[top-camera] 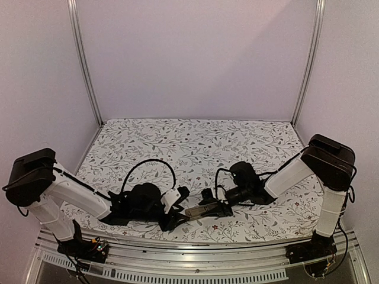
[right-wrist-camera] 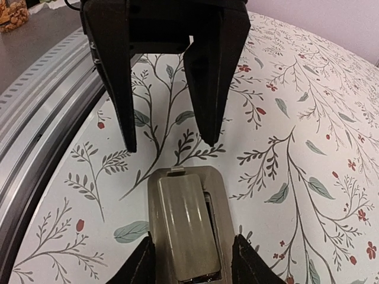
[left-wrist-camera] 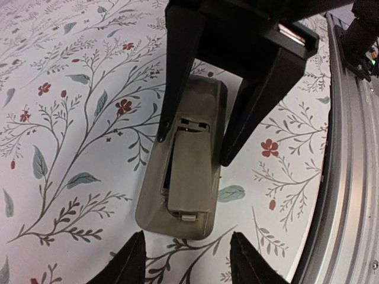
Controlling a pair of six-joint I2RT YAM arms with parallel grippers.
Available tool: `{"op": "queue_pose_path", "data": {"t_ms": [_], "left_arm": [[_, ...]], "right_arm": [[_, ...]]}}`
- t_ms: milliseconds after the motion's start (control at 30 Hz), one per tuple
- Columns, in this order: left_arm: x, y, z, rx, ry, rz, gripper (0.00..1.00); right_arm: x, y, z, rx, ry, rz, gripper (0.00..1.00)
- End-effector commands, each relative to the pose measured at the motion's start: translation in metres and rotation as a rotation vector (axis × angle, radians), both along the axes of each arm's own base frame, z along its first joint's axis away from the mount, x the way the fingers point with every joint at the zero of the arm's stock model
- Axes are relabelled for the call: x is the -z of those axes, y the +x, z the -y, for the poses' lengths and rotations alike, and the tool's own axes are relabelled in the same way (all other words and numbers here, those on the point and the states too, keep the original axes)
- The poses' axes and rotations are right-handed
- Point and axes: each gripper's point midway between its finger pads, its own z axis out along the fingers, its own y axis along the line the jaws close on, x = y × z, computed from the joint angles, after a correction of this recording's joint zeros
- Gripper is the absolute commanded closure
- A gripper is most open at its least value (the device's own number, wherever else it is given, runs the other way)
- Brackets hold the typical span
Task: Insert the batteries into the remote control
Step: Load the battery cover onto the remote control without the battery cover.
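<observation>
The remote control (left-wrist-camera: 204,100) lies tan-grey back up on the floral cloth near the front edge, seen small in the top view (top-camera: 200,211). A flat tan-grey cover (left-wrist-camera: 192,171) rests askew over its battery recess, leaving a dark slit (right-wrist-camera: 213,213) along one side. The batteries are hidden beneath the cover. My left gripper (left-wrist-camera: 190,263) is open, its tips just short of the remote's end, nothing between them. My right gripper (right-wrist-camera: 192,263) straddles the remote's (right-wrist-camera: 216,180) other end; one finger is against its side, with a thin gap at the other. The cover (right-wrist-camera: 183,225) lies between those fingers.
A ribbed aluminium rail (left-wrist-camera: 349,177) runs along the table's near edge, close beside the remote, and shows in the right wrist view too (right-wrist-camera: 41,118). Upright frame posts (top-camera: 83,59) stand at the back corners. The floral cloth (top-camera: 195,142) stretches behind both grippers.
</observation>
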Motion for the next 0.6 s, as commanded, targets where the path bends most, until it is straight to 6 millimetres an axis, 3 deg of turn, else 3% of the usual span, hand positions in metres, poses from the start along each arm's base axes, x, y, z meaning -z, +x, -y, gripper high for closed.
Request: {"op": "queue_pose_path", "data": {"t_ms": [0, 200, 333, 433, 567], "left_arm": [[-0.010, 0.000, -0.001, 0.004, -0.037, 0.014, 0.55], [-0.006, -0.001, 0.003, 0.017, -0.027, 0.006, 0.63], [-0.007, -0.002, 0.004, 0.020, -0.031, -0.003, 0.68], [-0.004, -0.001, 0.002, 0.017, -0.025, 0.000, 0.72], [0.001, 0.002, 0.005, 0.016, -0.011, 0.011, 0.75]], "right_arm": [[-0.022, 0.000, -0.005, -0.015, 0.038, 0.026, 0.55], [-0.038, -0.005, -0.004, -0.040, 0.064, 0.026, 0.36], [-0.062, -0.007, 0.006, -0.038, 0.095, 0.027, 0.19], [-0.060, -0.004, 0.019, 0.002, 0.026, 0.028, 0.05], [-0.035, 0.002, 0.033, 0.020, -0.147, 0.054, 0.05]]}}
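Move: The battery cover lies in the remote's recess, its middle about 5 cm to the right of the left hand, 2 cm farther out and 2 cm below. From the right hand, that cover is roughly 3 cm to the left, 1 cm back and 1 cm below. The remote's own middle is right under the right hand, whose fingers stand along both its long sides; counted from the left hand, it is some 8 cm right, 3 cm out and 3 cm down. Upward, slowly at first and then fast, the right hand clears the remote by about 7 cm, spreading its fingers from partly open to almost fully open and coming free of the remote's sides, with a slight drift to the right at the end. The left hand stays by the remote's left end, lifting less than 1 cm, and closes its empty fingers to about half their gap. ##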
